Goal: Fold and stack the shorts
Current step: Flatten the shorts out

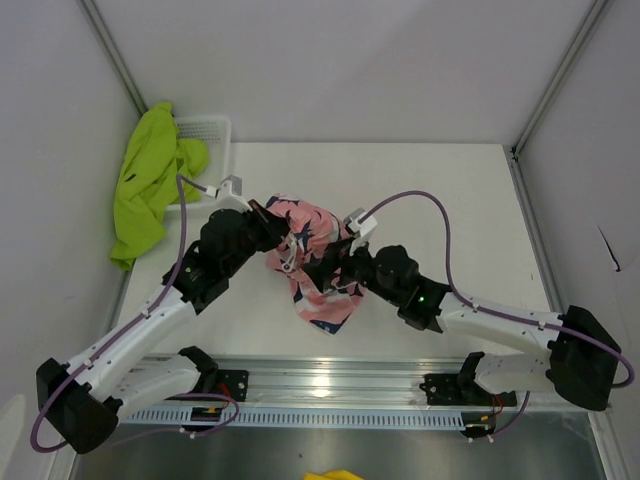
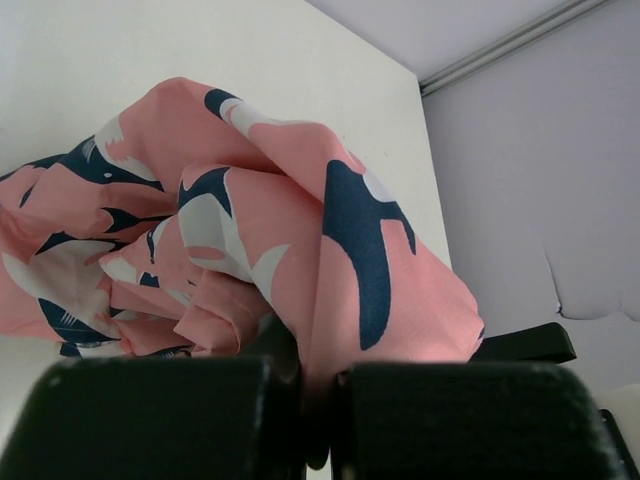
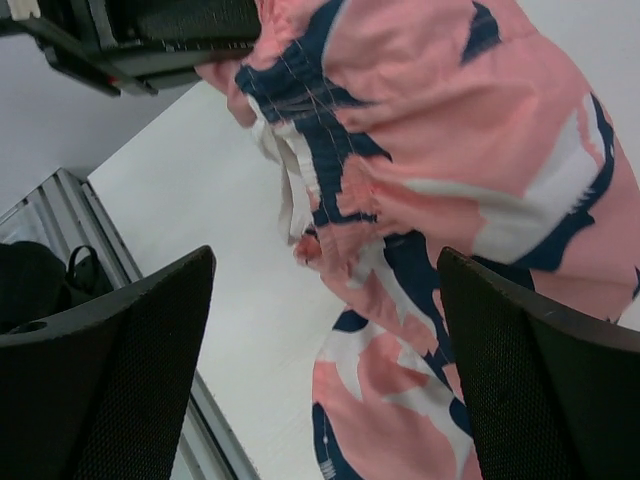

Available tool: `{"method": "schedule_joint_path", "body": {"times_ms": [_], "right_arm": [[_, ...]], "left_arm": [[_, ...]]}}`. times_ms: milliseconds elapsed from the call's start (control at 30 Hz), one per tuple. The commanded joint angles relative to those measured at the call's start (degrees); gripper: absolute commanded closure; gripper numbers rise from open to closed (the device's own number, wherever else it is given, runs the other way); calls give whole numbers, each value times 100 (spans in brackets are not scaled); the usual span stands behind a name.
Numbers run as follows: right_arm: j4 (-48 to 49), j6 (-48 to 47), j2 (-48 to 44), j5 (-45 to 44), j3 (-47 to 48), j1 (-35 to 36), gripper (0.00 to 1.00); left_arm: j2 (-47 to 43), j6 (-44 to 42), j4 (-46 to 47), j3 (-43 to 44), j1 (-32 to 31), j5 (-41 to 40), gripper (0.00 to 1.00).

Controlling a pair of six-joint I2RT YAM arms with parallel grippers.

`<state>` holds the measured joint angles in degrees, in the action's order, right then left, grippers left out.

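The pink shorts (image 1: 312, 262) with the navy-and-white print hang bunched over the middle of the table, lifted at their upper left. My left gripper (image 2: 318, 375) is shut on a fold of the pink shorts (image 2: 250, 210); in the top view the left gripper (image 1: 283, 242) sits at the cloth's left side. My right gripper (image 1: 335, 270) is at the cloth's lower right, open. In the right wrist view its fingers (image 3: 110, 360) stand wide apart around the hanging pink shorts (image 3: 450, 130) without pinching them. The lime green shorts (image 1: 150, 185) drape over the basket at the far left.
A white mesh basket (image 1: 215, 132) stands at the table's back left corner under the green cloth. The white table (image 1: 460, 200) is walled on the left, back and right. A metal rail (image 1: 330, 385) runs along the near edge between the arm bases.
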<state>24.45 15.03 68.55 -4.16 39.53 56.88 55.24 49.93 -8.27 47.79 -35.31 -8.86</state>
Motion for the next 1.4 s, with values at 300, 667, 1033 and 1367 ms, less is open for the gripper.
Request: {"method": "schedule_joint_path", "body": {"times_ms": [300,667,1033,1367], "right_arm": [[-712,166,1345,-3131,1083,754,35],[-1301,378,204,-2258,617,518,99],[-3190,1116,-1238,10,995,-369,100],[-4273,2004,-450,2103,768,-3385,100]], "left_arm": [[-567,412,-130,-24,-143,465,99],[-805,-360,-728,265,-143,-45,92],[-347,-1547,-1695,1215,-143,-238,84],[117,-2303,-2214,1435,-143,-713,46]]}}
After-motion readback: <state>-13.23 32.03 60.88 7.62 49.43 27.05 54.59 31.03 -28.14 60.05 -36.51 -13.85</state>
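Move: The right gripper, open, goes for the waistband edge of the shorts, about 3 cm ahead, 1 cm to its left and some 5 cm below it. The closed left gripper, still holding the shorts, stands about 7 cm ahead, 8 cm left and 3 cm above; the hanging leg's end lies roughly 7 cm back, 2 cm right and 15 cm down. From the left gripper that waistband edge is some 4 cm back, 7 cm right and 8 cm below. Dip the right gripper about 5 cm down, slightly left then forward, and pinch the waistband edge shut; lift it back up, then sweep it right and forward, away from the left gripper, turning clockwise and tipping the fingers down. Ease the left gripper back 3 cm, then open it about halfway to let go, shifting left as its left side rolls up some 20 degrees. ##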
